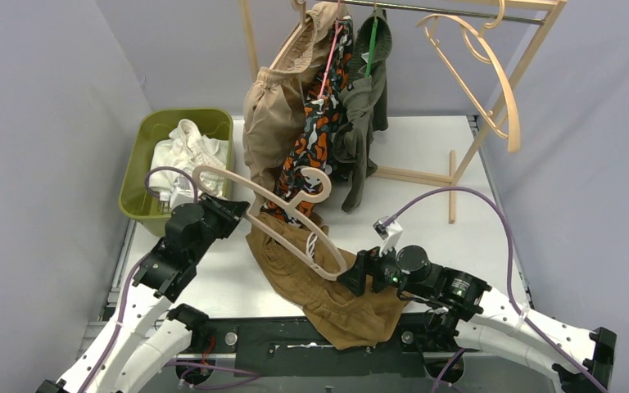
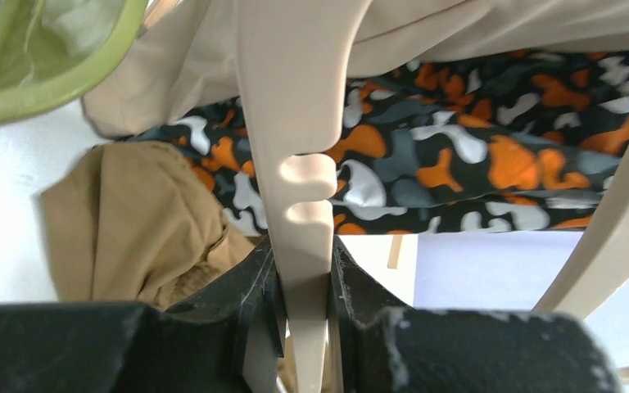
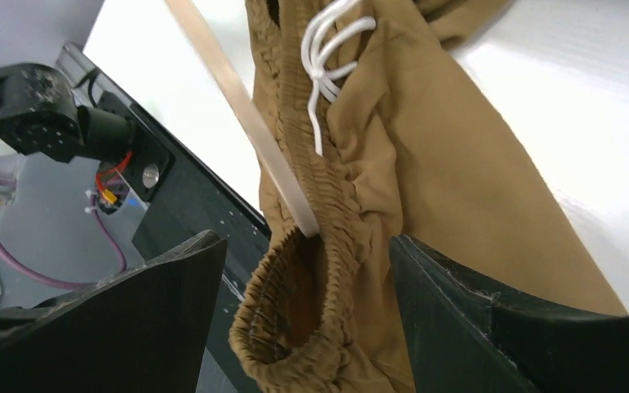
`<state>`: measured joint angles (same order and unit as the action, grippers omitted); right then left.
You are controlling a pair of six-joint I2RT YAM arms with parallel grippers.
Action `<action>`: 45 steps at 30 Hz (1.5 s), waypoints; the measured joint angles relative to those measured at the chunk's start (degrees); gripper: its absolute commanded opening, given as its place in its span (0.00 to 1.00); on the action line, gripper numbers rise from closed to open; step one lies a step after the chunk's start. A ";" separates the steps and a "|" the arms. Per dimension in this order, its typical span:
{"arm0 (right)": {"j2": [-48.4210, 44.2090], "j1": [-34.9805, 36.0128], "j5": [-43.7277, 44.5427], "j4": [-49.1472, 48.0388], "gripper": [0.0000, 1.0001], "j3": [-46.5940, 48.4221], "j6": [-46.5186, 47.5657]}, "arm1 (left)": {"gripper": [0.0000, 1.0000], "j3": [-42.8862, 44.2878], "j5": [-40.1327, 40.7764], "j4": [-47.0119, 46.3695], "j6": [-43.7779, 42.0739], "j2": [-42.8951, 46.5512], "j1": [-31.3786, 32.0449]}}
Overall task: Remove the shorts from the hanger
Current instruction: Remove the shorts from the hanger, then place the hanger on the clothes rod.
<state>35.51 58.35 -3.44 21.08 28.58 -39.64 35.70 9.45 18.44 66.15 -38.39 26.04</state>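
Observation:
A cream hanger (image 1: 274,217) slants over the table with my left gripper (image 1: 231,210) shut on its left arm. In the left wrist view that hanger arm (image 2: 303,196) is pinched between the jaws of the left gripper (image 2: 305,286). The brown shorts (image 1: 319,286) lie crumpled on the table, their waistband off the hanger's right tip (image 3: 305,223). My right gripper (image 1: 350,280) is open. In its wrist view the gathered waistband (image 3: 311,303) hangs between the spread fingers (image 3: 156,319), untouched, white drawstring (image 3: 328,65) above.
Beige shorts (image 1: 270,106), camouflage shorts (image 1: 315,131) and dark olive shorts (image 1: 364,106) hang on the wooden rack (image 1: 475,147). Empty hangers (image 1: 491,74) dangle from its rail at the right. White shorts (image 1: 184,147) lie in the green bin (image 1: 143,143) at the left.

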 measured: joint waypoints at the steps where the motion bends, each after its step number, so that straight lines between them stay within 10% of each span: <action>1: -0.48 -0.02 -0.57 -0.22 0.74 -1.03 -0.11 | 0.00 1.14 0.07 0.46 -0.35 0.15 -0.33; 15: -3.50 0.00 2.56 -8.20 0.77 -2.67 1.44 | 0.00 5.99 -3.32 2.01 -0.17 0.72 -1.03; 45: -9.16 0.00 -9.86 -6.34 0.42 -4.07 2.97 | 0.00 -7.76 -11.39 -3.67 15.80 5.92 -2.08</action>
<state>26.35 58.35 -13.30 14.74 24.51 -36.67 27.94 -1.93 14.76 81.95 -32.47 23.97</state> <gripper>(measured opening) 0.417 0.176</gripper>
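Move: The left hand already grips the wooden hanger, whose free end hangs about 24 cm to its right, 15 cm back and 8 cm lower; the camouflage shorts hang some 14 cm right and 4 cm ahead. For the right hand that free end is just off the fingertips, about 2 cm left, 1 cm ahead and 2 cm below, and the brown shorts lie about 7 cm left, 4 cm back and 13 cm below. Left raises, then lowers the hanger about 5 cm; right, drawing back and up, narrows around its free end. ##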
